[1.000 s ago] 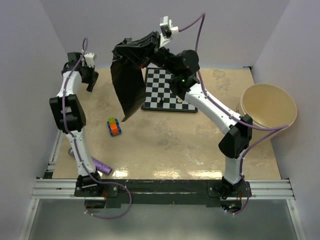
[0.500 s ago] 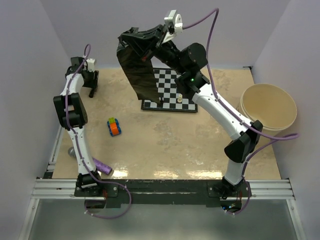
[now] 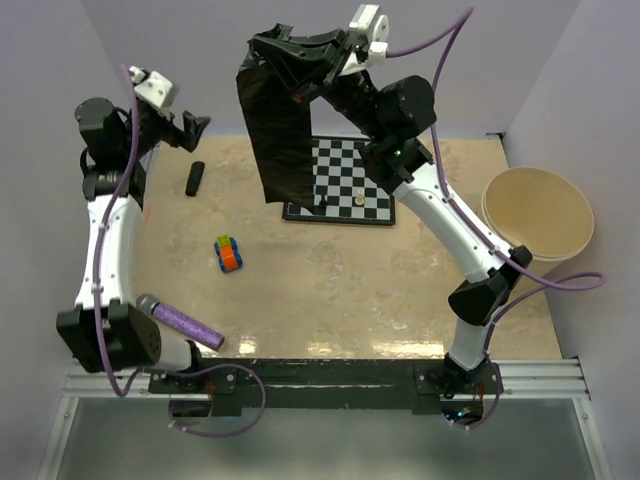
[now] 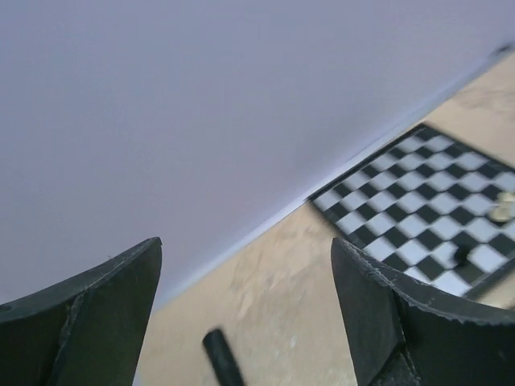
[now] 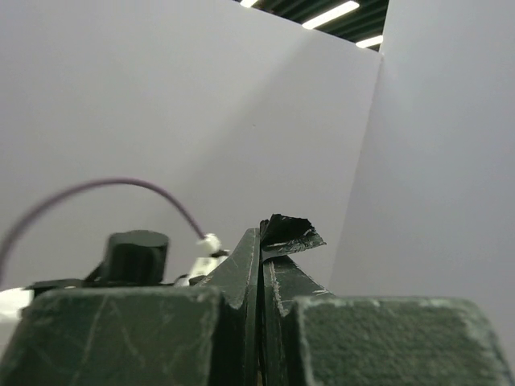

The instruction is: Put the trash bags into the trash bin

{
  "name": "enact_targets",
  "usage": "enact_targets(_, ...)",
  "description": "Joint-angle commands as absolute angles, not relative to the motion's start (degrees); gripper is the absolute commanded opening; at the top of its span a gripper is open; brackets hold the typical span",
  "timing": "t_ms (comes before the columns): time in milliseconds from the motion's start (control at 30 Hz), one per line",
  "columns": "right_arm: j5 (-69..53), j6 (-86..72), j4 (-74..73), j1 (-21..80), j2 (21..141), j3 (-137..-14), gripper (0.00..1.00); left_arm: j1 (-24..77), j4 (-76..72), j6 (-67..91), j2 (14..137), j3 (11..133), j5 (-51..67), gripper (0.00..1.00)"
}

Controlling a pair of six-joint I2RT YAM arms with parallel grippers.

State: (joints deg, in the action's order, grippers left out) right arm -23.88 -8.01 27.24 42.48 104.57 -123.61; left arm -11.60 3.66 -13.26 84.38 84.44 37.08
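A large black trash bag sheet hangs in the air over the left edge of the chessboard. My right gripper is shut on its top corner, and a scrap of black film sticks out above the closed fingers. A short black trash bag roll lies on the table at the back left, also low in the left wrist view. My left gripper hovers above and behind the roll, open and empty. The cream trash bin stands at the far right, away from both grippers.
A chessboard with a few small pieces lies at the back centre. A small colourful toy car sits left of centre. A purple textured roll lies near the left arm's base. Walls close in the back and sides.
My left gripper opened and rose off the table, leaving the black roll lying there. My right arm carried the hanging bag higher and to the right.
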Motion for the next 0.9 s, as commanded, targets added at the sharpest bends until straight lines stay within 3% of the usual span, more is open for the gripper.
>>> enact_targets(0, -22.68, -7.91, 29.97, 42.72, 102.13, -126.74, 0.00, -4.15, 5.71, -18.88, 78.86, 73.60, 55.99, 0.91)
enact_targets(167, -21.45, -7.82, 30.32, 42.80, 101.34, -127.44, 0.00, 3.33, 2.38, -21.62, 74.53, 62.24, 52.57, 0.91)
enact_targets(500, -18.38, -7.03, 29.27, 42.80, 100.90, -127.62, 0.00, 14.58, -13.86, -12.23, 83.49, 61.27, 50.63, 0.87)
enact_targets(533, -17.85, -6.68, 29.27, 42.80, 101.07, -127.62, 0.00, 15.46, -16.06, -10.30, 84.45, 60.91, 50.45, 0.81)
enact_targets(667, -12.85, -4.32, 29.09, 42.54, 101.69, -126.39, 0.00, 16.79, -13.91, -7.12, 87.36, 62.93, 50.88, 0.24)
enact_targets(700, -10.66, -3.26, 29.09, 42.19, 101.86, -125.86, 0.00, 16.79, -10.93, -7.64, 87.71, 63.80, 51.58, 0.14)
enact_targets(800, -7.91, -5.08, 28.74, 39.21, 102.57, -124.46, 0.00, 16.70, -4.50, -9.58, 86.23, 63.82, 54.31, 0.00)
enact_targets(867, -6.42, -7.63, 28.13, 36.92, 102.57, -122.53, 0.00, 16.79, -4.48, -9.14, 83.86, 61.36, 55.02, 0.00)
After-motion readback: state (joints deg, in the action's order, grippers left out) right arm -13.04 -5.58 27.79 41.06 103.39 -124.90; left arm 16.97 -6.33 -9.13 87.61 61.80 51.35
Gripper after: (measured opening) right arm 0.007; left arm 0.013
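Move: The left gripper, open and high, goes for the lower left corner of the black trash bag hanging from the right gripper: about 11 cm back, 18 cm to the right and 16 cm lower. The chessboard's middle is some 38 cm right and 10 cm ahead; the toy car 13 cm back and 6 cm right; the black roll 10 cm ahead and 8 cm left, all some 36 cm down. From the right gripper that corner is about 42 cm below, 3 cm ahead and 6 cm left. Bring the left gripper about 25 cm to the right and some 10 cm back, first rising a touch, then sinking to 16 cm below its start, turning clockwise roughly 40 degrees. Keep the fingers open until beside the bag's lower left edge, then shut them to pinch the film. Keep the bag's top pinched in the right gripper, easing it right and a little up, forward only late. ##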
